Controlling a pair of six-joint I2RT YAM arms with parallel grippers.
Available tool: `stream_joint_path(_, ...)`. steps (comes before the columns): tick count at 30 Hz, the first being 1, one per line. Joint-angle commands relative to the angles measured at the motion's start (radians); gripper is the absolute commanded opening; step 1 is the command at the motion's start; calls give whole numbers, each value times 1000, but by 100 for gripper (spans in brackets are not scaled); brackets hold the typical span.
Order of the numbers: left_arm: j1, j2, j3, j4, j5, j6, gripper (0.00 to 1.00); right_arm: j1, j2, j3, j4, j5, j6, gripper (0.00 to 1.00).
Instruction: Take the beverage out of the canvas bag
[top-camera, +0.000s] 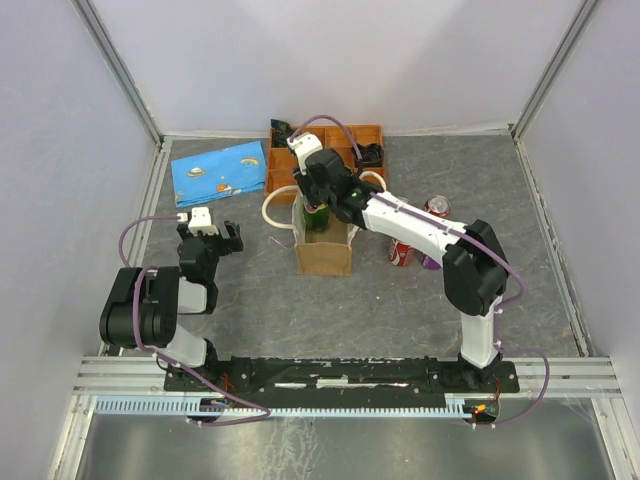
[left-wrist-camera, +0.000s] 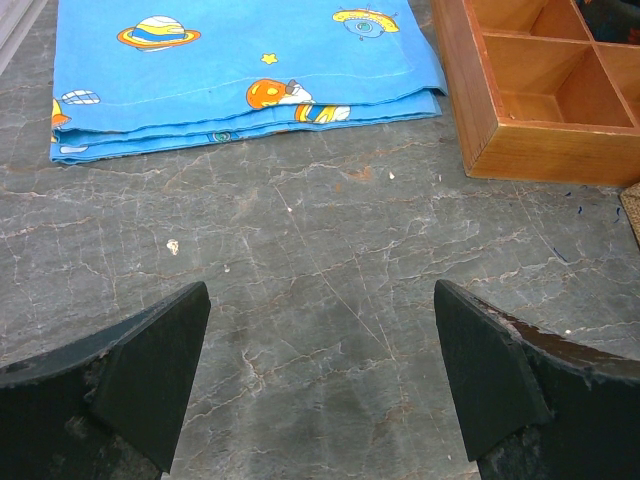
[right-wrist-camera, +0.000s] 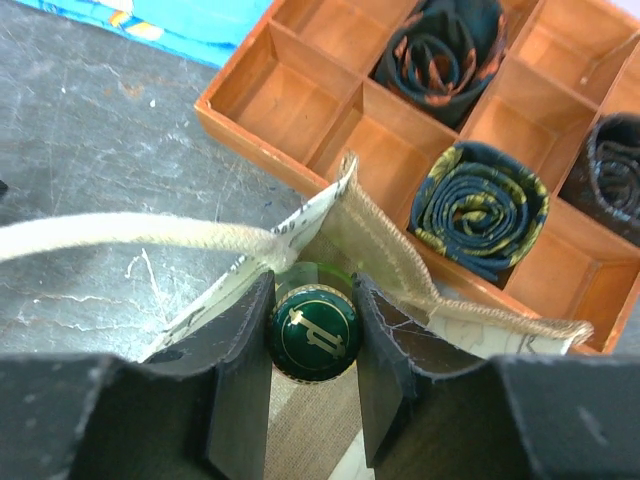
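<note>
The canvas bag stands upright in the middle of the table, and a cream handle trails off to its left. A green bottle, the beverage, pokes out of its open top. In the right wrist view the green cap with a gold emblem sits tight between both fingers, inside the bag's mouth. My right gripper is shut on the bottle's top. My left gripper hovers low over bare table left of the bag, open and holding nothing.
An orange-brown compartment tray with rolled ties stands just behind the bag. A folded blue patterned cloth lies at the back left. Two red cans sit right of the bag, under my right arm.
</note>
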Motion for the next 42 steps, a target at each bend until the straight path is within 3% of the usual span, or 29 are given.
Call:
stream_joint_path(1,-3,-4,9,36,-8,39,99,-1,-82,159,149,-20,-74,0)
stream_joint_path(7,-3,-5,9,35,-7,40,99,0,-200,160,192,-40,-98,0)
stream_joint_path(13,-3,-4,9,35,-8,40,99,0,-416,-16,300,-17,-128,0)
stream_joint_path(19,-3,-5,8,35,-9,40,99,0,-710,-212,403,53,-192,0)
stream_joint_path(24,-3,-4,9,36,-9,39,99,1,-857,-261,346,205,-243,0)
stream_joint_path(31,-3,-5,9,35,-9,39,99,-1,-922,-348,286,447,-279,0)
stream_joint_path(42,-3,-5,9,35,-9,40,99,-7,-831,-377,204,420,-202,0)
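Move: The right hand already grips the green bottle by its capped neck, with the bottle still down in the canvas bag, whose middle is about 3 cm back and 3 cm right of the hand. It is carried towards the cans: the nearer purple can stands some 20 cm right and 1 ahead, with a red can 21 right and 6 back, both about 16 below. A wooden tray lies 17 cm ahead. From the left hand, that purple can is roughly 45 cm right and 6 ahead. Keeping its pinch on the bottle's capped neck, the right hand draws the bottle up out of the canvas bag, at first almost straight up, then climbing to about 30 cm while it swings right over the bag's side and draws back some 12 cm. Once out over the cans it turns back down by roughly 9 cm, the wrist having tipped the fingers up and turned clockwise, so that the bottle hangs with its base slanting forward. ##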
